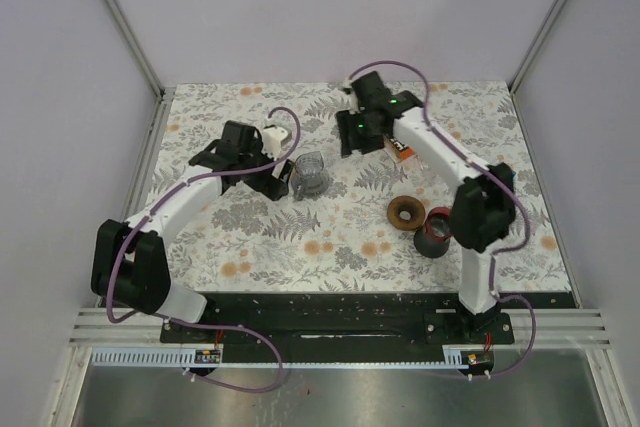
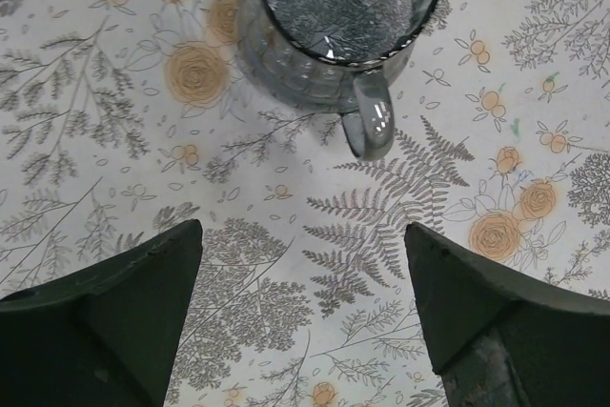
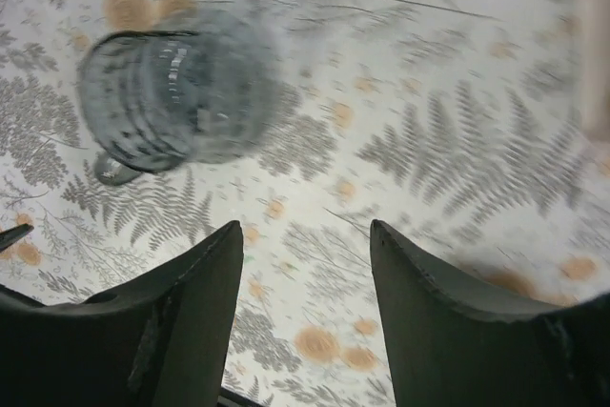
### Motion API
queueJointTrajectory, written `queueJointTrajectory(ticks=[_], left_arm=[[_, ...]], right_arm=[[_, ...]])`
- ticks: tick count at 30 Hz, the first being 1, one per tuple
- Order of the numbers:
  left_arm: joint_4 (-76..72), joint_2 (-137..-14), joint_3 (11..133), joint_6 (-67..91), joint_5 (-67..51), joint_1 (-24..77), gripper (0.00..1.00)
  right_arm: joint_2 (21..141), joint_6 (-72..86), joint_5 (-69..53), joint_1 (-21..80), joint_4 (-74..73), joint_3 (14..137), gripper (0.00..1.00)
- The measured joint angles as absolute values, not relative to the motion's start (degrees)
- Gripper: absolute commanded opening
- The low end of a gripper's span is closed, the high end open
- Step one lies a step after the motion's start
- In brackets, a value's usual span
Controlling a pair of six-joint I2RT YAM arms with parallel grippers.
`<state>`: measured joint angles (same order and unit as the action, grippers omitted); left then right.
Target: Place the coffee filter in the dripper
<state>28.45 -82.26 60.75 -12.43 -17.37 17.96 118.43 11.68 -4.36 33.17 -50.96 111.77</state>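
The dripper [image 1: 312, 173] is a grey ribbed glass cup with a handle, standing mid-table. It fills the top of the left wrist view [image 2: 334, 16] and shows blurred at the upper left of the right wrist view [image 3: 172, 92]. My left gripper [image 1: 284, 181] is open and empty just left of the dripper, its jaws wide over bare cloth [image 2: 303, 228]. My right gripper [image 1: 352, 139] is open and empty behind and right of the dripper [image 3: 305, 226].
An orange-brown packet [image 1: 403, 152] lies under the right forearm. A brown ring [image 1: 406, 211] and a dark cup with a red rim [image 1: 434, 234] sit at the right front. Grey walls bound the floral cloth [image 1: 300, 247] on three sides.
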Motion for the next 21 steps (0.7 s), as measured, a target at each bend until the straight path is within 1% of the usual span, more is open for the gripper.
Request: queueJointTrajectory(ticks=[4, 7, 10, 15, 21], left_arm=[[27.16, -85.03, 60.75, -12.16, -14.76, 22.79, 0.90], [25.34, -87.37, 60.75, -12.03, -11.86, 26.39, 0.89], [24.18, -90.21, 61.06, -11.97, -8.36, 28.62, 0.88], [22.65, -94.74, 62.30, -11.53, -1.15, 28.86, 0.88], [20.21, -95.48, 62.33, -11.77, 7.29, 28.47, 0.88]], right_arm=[[104.40, 12.73, -4.78, 23.18, -47.33, 97.54, 0.65], [98.61, 13.45, -4.12, 17.72, -45.12, 91.02, 0.65], [96.27, 13.80, -4.01, 17.43, -44.16, 85.95, 0.65], [96.18, 14.02, -4.01, 18.87, -45.28, 80.27, 0.62], [96.18, 15.44, -4.16, 18.96, -45.67, 76.16, 0.60]])
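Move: The left hand is going for the glass carafe, whose middle stands about 7 cm ahead, 9 cm to its right and 8 cm lower, handle towards the hand. From the right hand, the wooden ring lies some 12 cm back, 13 cm right and 13 cm lower; the red-rimmed cup is about 6 cm nearer the base and 8 cm farther right than the ring. The right hand has the carafe 12 cm to its left and 2 cm back, and the coffee pack 10 cm ahead, 14 cm right. Quickly swinging right about 15 cm away from the carafe, rising a little at first, the right hand then draws back and sinks towards the wooden ring, turning some 20 degrees clockwise with fingers still part-open. The left hand sinks about 6 cm, first edging right, then forward and slightly left towards the carafe's handle, its left side rolling up, fingers still wide. ##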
